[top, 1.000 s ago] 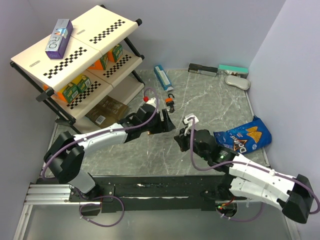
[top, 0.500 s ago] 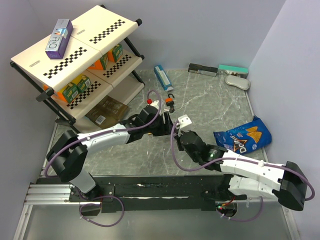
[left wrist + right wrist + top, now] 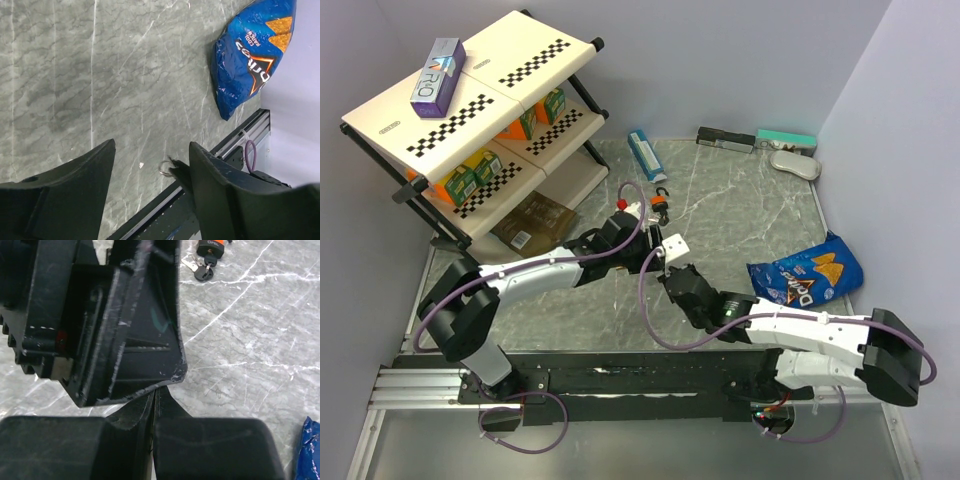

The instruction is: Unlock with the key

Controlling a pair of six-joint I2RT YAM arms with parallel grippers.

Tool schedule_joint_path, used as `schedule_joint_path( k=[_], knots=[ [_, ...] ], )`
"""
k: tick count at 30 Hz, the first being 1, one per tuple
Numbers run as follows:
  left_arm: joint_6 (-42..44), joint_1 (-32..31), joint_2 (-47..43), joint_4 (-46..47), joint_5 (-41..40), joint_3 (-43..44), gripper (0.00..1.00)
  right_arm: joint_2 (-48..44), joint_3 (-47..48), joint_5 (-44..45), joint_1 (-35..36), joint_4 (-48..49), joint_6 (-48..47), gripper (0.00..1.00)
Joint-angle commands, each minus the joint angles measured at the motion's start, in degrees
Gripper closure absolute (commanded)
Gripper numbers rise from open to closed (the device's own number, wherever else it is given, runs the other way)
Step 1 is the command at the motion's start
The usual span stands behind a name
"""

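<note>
An orange-bodied padlock (image 3: 661, 207) (image 3: 210, 247) lies on the grey marble table (image 3: 740, 210). The key (image 3: 200, 269), a tiny cluster with black heads and thin blades, rests just beside it. My left gripper (image 3: 653, 256) (image 3: 152, 145) hovers over the table centre with its jaws open. Between its fingers (image 3: 225, 195) pokes a dark tip carrying a small metal ring (image 3: 165, 168). My right gripper (image 3: 670, 274) (image 3: 156, 390) is shut, and its tip sits under the left gripper's finger (image 3: 130, 330). What it pinches besides the ring is hidden.
A blue chip bag (image 3: 807, 272) (image 3: 252, 50) lies to the right. At the back left stands a shelf rack (image 3: 470, 110) with cartons, with a brown packet (image 3: 532, 222) under it. A blue box (image 3: 644, 153) and small items (image 3: 786, 139) line the back wall.
My right gripper has turned a little, and its tip sits under the left gripper. The left gripper shifted slightly right and its jaws narrowed a little.
</note>
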Motion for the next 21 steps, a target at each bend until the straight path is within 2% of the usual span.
schedule_joint_path(
  k=[1,6,11,21],
  knots=[
    [-0.9,-0.7,0.8,0.8,1.7,2.3,0.39,2.1,3.6,5.5,1.3,3.1,-1.9,1.0],
    [-1.0,-0.8,0.9,2.4,2.5,2.2,0.6,4.6,4.5,8.0,2.1,3.6,-1.9,1.0],
    [-1.3,-0.9,1.2,2.7,3.1,2.1,0.63,5.5,4.6,9.5,2.5,4.3,-1.6,1.0],
    [-2.0,-1.0,1.9,4.0,5.0,2.0,0.76,8.0,4.9,12.3,2.7,5.9,-0.8,1.0]
  ],
)
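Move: The key sticks out of the right hand's shut fingertips, about 1 cm ahead of that hand's grip point, and already stands in the left hand's open jaws, some 2 cm to the right of and 1 cm back from the left grip point. From the left hand, the orange padlock with its keys lies about 16 cm ahead and 2 cm left, and the chips bag about 34 cm right and 2 cm ahead, both some 14 cm below. The left hand narrows its fingers around the key from about two-thirds open to a little over a quarter, while it creeps roughly 1 cm to the right, towards the right hand, and rises a touch at the end; whether its pads already touch the key can't be made out. Opposite it the right hand keeps its fingers shut on the key and eases about 1 cm forward and 1 cm down, rolling some 5 degrees so that its left side dips. ##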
